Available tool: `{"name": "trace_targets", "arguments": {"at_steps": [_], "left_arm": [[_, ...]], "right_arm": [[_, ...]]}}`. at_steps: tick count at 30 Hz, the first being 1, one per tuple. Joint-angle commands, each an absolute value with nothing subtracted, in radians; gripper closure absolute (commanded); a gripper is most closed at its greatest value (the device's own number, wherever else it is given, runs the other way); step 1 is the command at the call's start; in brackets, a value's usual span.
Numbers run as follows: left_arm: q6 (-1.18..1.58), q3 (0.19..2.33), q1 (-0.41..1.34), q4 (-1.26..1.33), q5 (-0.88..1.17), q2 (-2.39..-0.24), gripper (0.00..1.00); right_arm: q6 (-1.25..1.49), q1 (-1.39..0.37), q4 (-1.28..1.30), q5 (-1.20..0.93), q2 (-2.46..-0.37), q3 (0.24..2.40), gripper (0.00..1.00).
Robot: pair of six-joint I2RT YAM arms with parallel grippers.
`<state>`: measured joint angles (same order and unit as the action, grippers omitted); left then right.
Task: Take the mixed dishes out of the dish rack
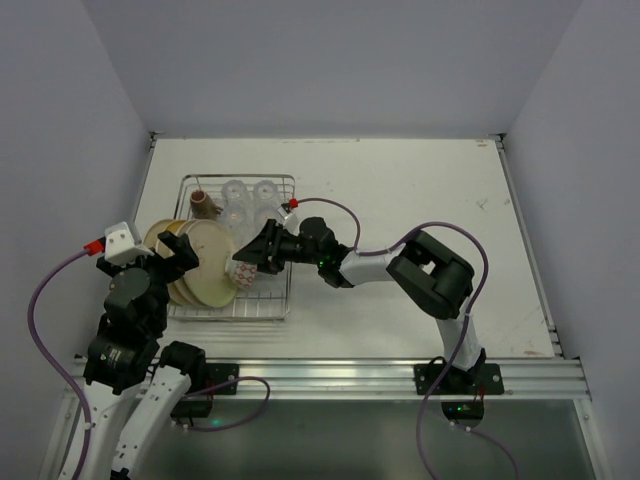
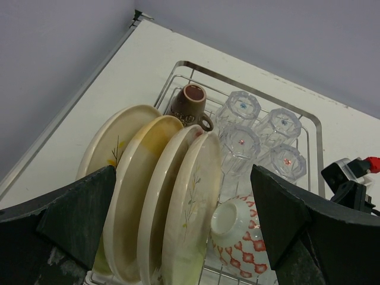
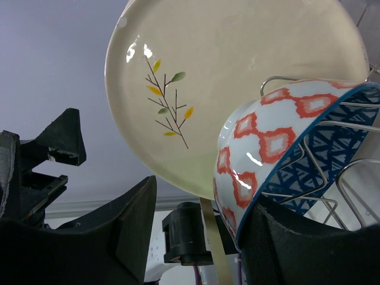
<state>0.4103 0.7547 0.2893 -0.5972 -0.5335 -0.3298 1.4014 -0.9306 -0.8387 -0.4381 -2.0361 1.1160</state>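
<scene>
The dish rack [image 1: 238,179] stands at the table's left and holds the mixed dishes. Several cream plates [image 1: 205,265] stand upright on edge, with clear glasses [image 1: 250,200] and a brown mug [image 1: 203,203] behind them. A small bowl [image 1: 245,275], red diamonds outside and blue inside, lies on its side next to the plates [image 2: 178,196]. My left gripper [image 2: 183,178] hangs open just above the plates, one finger either side of the stack. My right gripper [image 3: 199,225] is open, straddling the bowl's [image 3: 267,148] wall: one finger against the blue inside, the other apart from the outside.
Rack wires [image 3: 309,172] run across the bowl's mouth. The nearest plate [image 3: 237,77] stands just left of the bowl. The two wrists are close together over the rack; the left arm [image 3: 41,160] shows beyond the right fingers. White table [image 1: 430,190] lies right of the rack.
</scene>
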Motion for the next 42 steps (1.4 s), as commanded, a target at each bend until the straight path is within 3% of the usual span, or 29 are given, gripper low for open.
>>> {"name": "trace_targets", "arguments": {"at_steps": [1, 9, 15, 23, 29, 35, 36, 38, 42], "left_arm": [[0.411, 0.75, 0.295, -0.552, -0.529, -0.334, 0.0], [0.411, 0.75, 0.295, -0.552, -0.529, -0.334, 0.0], [0.411, 0.75, 0.295, -0.552, -0.529, -0.333, 0.0], [0.408, 0.749, 0.296, -0.549, -0.526, -0.334, 0.0], [0.408, 0.749, 0.295, -0.549, -0.526, -0.334, 0.0], [0.408, 0.749, 0.295, -0.546, -0.523, -0.334, 0.0], [0.408, 0.749, 0.295, -0.548, -0.525, -0.334, 0.0], [0.408, 0.749, 0.293, -0.548, -0.525, -0.334, 0.0], [0.408, 0.749, 0.295, -0.548, -0.525, -0.334, 0.0]], "right_arm": [[1.47, -0.94, -1.115, -0.512, -1.963, 1.154, 0.45], [1.485, -0.939, -1.14, -0.522, -1.97, 1.166, 0.47], [1.483, -0.934, -1.14, -0.529, -1.973, 1.166, 0.56], [1.482, -0.934, -1.138, -0.534, -1.968, 1.172, 0.56], [1.494, -0.936, -1.141, -0.541, -1.988, 1.178, 0.77], [1.48, -0.936, -1.14, -0.543, -1.973, 1.181, 0.77], [1.48, -0.934, -1.138, -0.545, -1.974, 1.184, 0.81], [1.482, -0.936, -1.141, -0.548, -1.976, 1.192, 1.0], [1.483, -0.933, -1.137, -0.546, -1.982, 1.195, 1.0]]}}
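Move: The patterned bowl leans open side down, its rim already between the right hand's half-open fingers; its middle lies about 4 cm left of that hand, 2 cm back and 4 cm below. Beyond it the nearest plate's middle is some 10 cm left of the hand, level fore and aft, about 3 cm lower. The nearest glass stands roughly 11 cm ahead, 2 cm right and 7 cm down. From the left hand the bowl is about 12 cm right, 2 cm ahead and 15 cm below. The bowl's rim gets pinched between the right hand's fingers, one on the outer wall and one inside, as they close from about half open to nearly shut. The hand first stays almost in place while closing, then goes quickly up about 5 cm and 2 cm back, its fingertips tipping up some 10 degrees as the fingers finish shutting. ##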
